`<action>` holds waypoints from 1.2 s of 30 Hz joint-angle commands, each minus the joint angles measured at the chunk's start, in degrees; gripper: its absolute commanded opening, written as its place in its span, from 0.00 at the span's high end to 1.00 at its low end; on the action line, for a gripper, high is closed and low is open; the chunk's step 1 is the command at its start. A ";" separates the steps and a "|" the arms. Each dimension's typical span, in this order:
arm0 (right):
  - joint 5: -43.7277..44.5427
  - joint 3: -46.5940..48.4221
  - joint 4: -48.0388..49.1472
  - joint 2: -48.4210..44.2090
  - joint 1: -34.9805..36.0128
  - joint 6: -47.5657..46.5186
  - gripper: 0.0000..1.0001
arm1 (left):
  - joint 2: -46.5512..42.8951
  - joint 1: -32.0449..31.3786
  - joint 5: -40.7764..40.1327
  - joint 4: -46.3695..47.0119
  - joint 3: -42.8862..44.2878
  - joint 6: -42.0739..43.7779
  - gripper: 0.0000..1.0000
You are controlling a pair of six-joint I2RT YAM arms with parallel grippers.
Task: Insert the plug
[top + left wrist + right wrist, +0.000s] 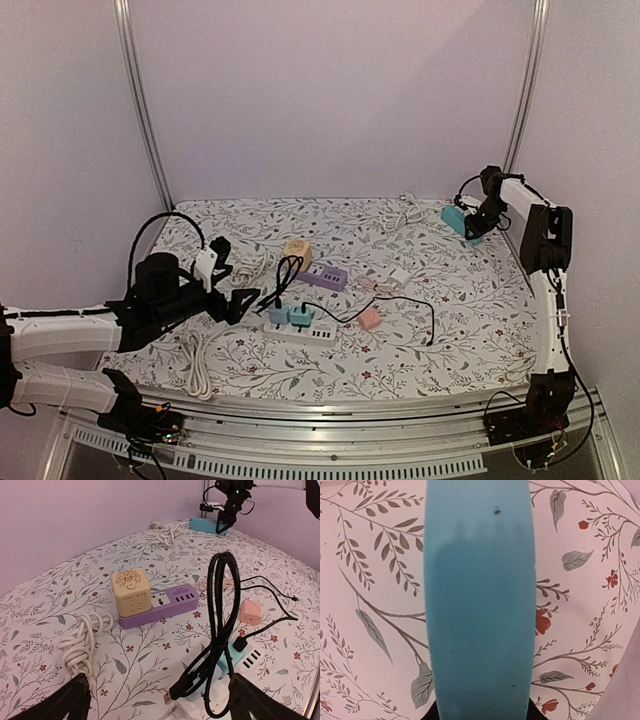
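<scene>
A bundled black cable lies over the white power strip; its USB plug rests free on the cloth. My left gripper is open. Its fingers stand wide on either side of the plug and touch nothing. In the top view the left gripper sits just left of the white strip. My right gripper is at the far right back, shut on a teal power strip that fills the right wrist view. Only its dark fingertips show at the bottom edge there.
A purple power strip carries a yellow cube adapter. A pink charger lies to the right with a thin black wire. White cable coils lie at the left, front left and back. Frame posts stand at the back.
</scene>
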 commanded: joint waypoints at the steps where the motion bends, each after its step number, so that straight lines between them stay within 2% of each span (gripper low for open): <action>1: -2.14 -5.16 -1.65 -5.35 1.37 0.24 0.93 | -0.81 0.46 0.50 -0.37 -0.12 -0.34 0.04; 2: -1.71 -6.36 -1.56 -6.84 1.89 0.11 1.00 | -1.10 0.42 0.58 -0.25 -0.39 -0.43 0.04; 3: -0.94 -7.62 -1.29 -7.91 2.58 -0.08 1.00 | -1.40 0.38 0.54 -0.02 -0.69 -0.58 0.04; 13: 22.85 -24.40 10.43 -29.65 14.99 0.36 1.00 | -7.72 0.15 0.64 -1.22 -3.29 -0.39 0.04; 17: 31.31 -27.64 12.85 -38.60 21.93 -1.94 1.00 | -10.61 0.74 0.71 -2.90 -4.30 -0.41 0.05; 21: 40.05 -27.18 14.30 -46.30 31.83 -7.09 1.00 | -13.83 1.97 0.93 -3.39 -5.12 0.00 0.05; 27: 49.94 -21.20 16.08 -51.54 46.76 -14.25 1.00 | -18.30 5.41 2.90 -3.77 -4.45 3.44 0.03; 32: 56.76 -22.28 22.36 -52.97 61.63 -25.12 1.00 | -22.71 8.55 6.23 -7.53 0.56 13.41 0.01; 36: 55.94 -26.45 27.58 -53.20 69.99 -30.59 1.00 | -26.25 8.68 11.00 -14.70 6.74 19.60 0.00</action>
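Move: The right hand already grips the teal strip at the far right, its white coiled cord about 8 cm farther out and 25 cm left. From that hand the white strip with two plugs lies some 36 cm back and 56 cm left. The purple strip is 17 cm back and 50 cm left, the tan cube 15 cm back and 58 cm left. From the left hand the white strip is roughly 15 cm right, 5 cm back and 14 cm below. Back and slightly left, almost level for a few centimetres, then up and left in a fast sweep of some 40 cm up, 35 cm left and 25 cm back in all, the right hand carries the teal strip towards mid-table, keeping its grip and swinging its fingers from down to nearly level forward. The open left hand rises about 10 cm, easing left and tipping up. ##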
